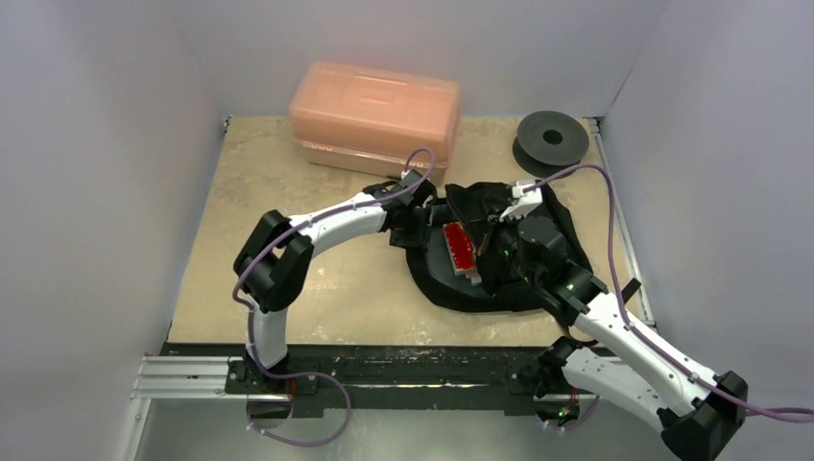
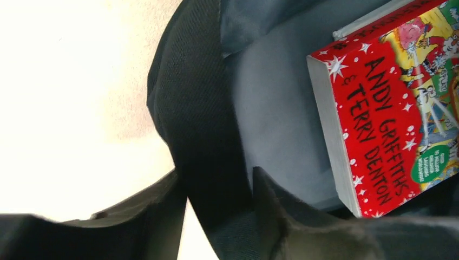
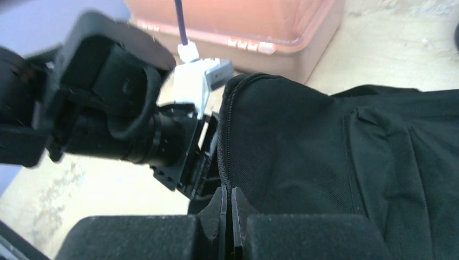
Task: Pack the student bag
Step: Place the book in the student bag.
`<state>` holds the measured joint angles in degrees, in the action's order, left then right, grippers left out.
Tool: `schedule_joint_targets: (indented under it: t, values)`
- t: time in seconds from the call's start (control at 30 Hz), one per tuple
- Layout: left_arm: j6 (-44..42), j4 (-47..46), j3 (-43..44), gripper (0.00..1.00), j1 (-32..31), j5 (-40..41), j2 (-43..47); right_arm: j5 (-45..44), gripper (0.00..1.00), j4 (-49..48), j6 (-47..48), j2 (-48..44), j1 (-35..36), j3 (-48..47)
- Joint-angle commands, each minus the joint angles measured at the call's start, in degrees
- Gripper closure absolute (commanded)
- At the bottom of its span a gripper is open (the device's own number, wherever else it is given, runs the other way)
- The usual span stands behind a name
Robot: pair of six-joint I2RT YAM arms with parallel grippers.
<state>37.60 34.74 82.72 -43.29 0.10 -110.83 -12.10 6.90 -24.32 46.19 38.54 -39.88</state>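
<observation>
The student bag [image 1: 451, 288] lies open, right of the table's middle, a soft black backpack. Inside its mouth lies a red book [image 1: 460, 246], its cover [image 2: 389, 108] lettered in black. My left gripper [image 1: 411, 229] is at the bag's left rim. In the left wrist view its jaws [image 2: 216, 173] straddle the black rim band [image 2: 189, 97], one finger outside and one inside, with a sliver of table showing beside the outer finger. My right gripper [image 3: 227, 189] is shut on the bag's zip edge [image 3: 224, 135], holding the flap [image 3: 303, 141] up over the book.
A translucent orange-pink plastic box [image 1: 376, 113] stands at the back, close behind the bag. A black round spool [image 1: 551, 139] lies at the back right corner. White walls enclose the table on three sides.
</observation>
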Motion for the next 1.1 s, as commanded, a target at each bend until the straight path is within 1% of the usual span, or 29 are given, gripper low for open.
schedule_joint_targets:
  t: [0.0,0.03,0.07,0.1,0.17,0.23,0.27,0.3,0.33,0.4,0.43,0.47,0.5,0.57,0.63,0.7,0.77,0.83,0.93,0.97,1.07]
  values:
    - [-2.22,-2.57,-2.18,0.69,0.47,-1.00,6.24,4.37,1.00,2.38,4.39,3.09,0.04,-1.87]
    - [-2.17,-4.61,-3.79,0.82,0.48,-2.17,8.28,5.55,1.00,2.49,4.98,4.28,0.07,-2.31]
    - [-1.94,-6.78,-5.97,0.92,0.52,-3.18,10.52,6.92,1.00,2.55,5.47,5.57,0.04,-2.88]
    - [-1.73,-8.91,-8.08,1.00,0.54,-4.38,12.46,8.32,1.00,2.37,5.95,6.90,0.08,-3.58]
    - [-0.79,-12.71,-12.56,1.00,0.63,-6.67,16.47,11.70,1.00,1.19,5.64,9.96,0.08,-4.97]
    - [0.58,-17.93,-18.55,1.00,0.64,-8.24,20.75,17.23,1.00,-0.49,5.64,13.87,0.05,-6.72]
    - [1.21,-21.54,-22.17,1.00,0.66,-8.63,22.93,19.79,1.00,-1.59,3.21,16.17,0.16,-7.76]
    - [1.92,-24.95,-25.94,1.00,0.66,-8.55,25.38,22.69,1.00,-2.79,3.21,18.93,0.20,-8.64]
    - [2.35,-28.99,-29.96,1.00,0.62,-8.12,27.79,25.44,0.99,-4.24,-0.59,21.83,0.21,-9.63]
    - [2.96,-34.71,-36.26,1.00,0.65,-6.31,31.71,31.74,0.91,-6.61,-4.87,29.25,1.08,-11.55]
    - [2.96,-36.05,-38.65,1.00,0.74,-4.90,32.93,34.56,0.85,-8.05,-5.35,32.68,2.20,-13.10]
    - [2.67,-36.12,-39.40,1.00,0.74,-4.02,33.84,36.36,0.81,-7.36,-4.76,35.77,3.47,-15.17]
    - [2.32,-35.96,-40.42,1.00,0.81,-3.66,34.45,36.25,0.76,-4.19,-3.65,38.09,4.92,-17.11]
    - [1.88,-35.39,-41.39,1.00,1.05,-3.16,35.46,32.42,0.66,0.13,-1.56,39.32,6.82,-18.52]
    - [1.98,-35.56,-42.90,1.00,1.53,-2.43,36.90,29.72,0.53,1.81,-0.36,36.87,6.94,-16.60]
    - [2.05,-35.90,-44.70,1.00,2.37,-1.96,38.93,25.60,0.39,4.25,1.47,33.05,6.72,-14.58]
    - [2.12,-36.17,-46.29,1.00,3.59,-2.21,40.54,21.89,0.29,7.40,3.25,29.74,6.68,-13.35]
    - [2.27,-35.75,-47.27,1.00,5.00,-3.38,41.45,19.10,0.24,11.23,4.26,27.33,6.71,-12.65]
    - [2.30,-35.61,-48.92,1.00,6.26,-3.87,42.93,15.89,0.23,15.54,4.22,24.08,6.64,-11.41]
    - [2.30,-36.01,-49.49,1.00,6.72,-4.24,43.31,13.23,0.21,17.84,0.17,22.81,6.59,-11.24]
    - [1.64,-36.19,-49.75,1.00,8.05,-7.25,43.40,7.85,0.21,25.37,-6.82,20.23,6.05,-11.17]
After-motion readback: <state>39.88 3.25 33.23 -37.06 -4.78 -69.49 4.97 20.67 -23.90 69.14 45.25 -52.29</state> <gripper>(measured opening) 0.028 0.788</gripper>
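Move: The left fingers stand open astride the student bag's left rim, the fabric practically at the hand point. The top red book lies in the bag about 10 cm to their right, 2 cm ahead and some 3 cm lower; the pink box is roughly 27 cm ahead and 9 cm left. The right hand already pinches the raised flap; from it the left rim is about 13 cm left, 4 cm ahead and 19 cm down, and the book 3 cm left, 4 cm ahead and 22 cm below. The left fingers shut on the bag's left rim and haul it back and left with a small lift, about 7 cm back, then on leftward to some 9 cm in all. Meanwhile the right hand carries the pinched flap some 15 cm left and 12 cm down over the books, tipping down and turning counter-clockwise; its fingers open wide and let go, and the hand draws back right and up. ##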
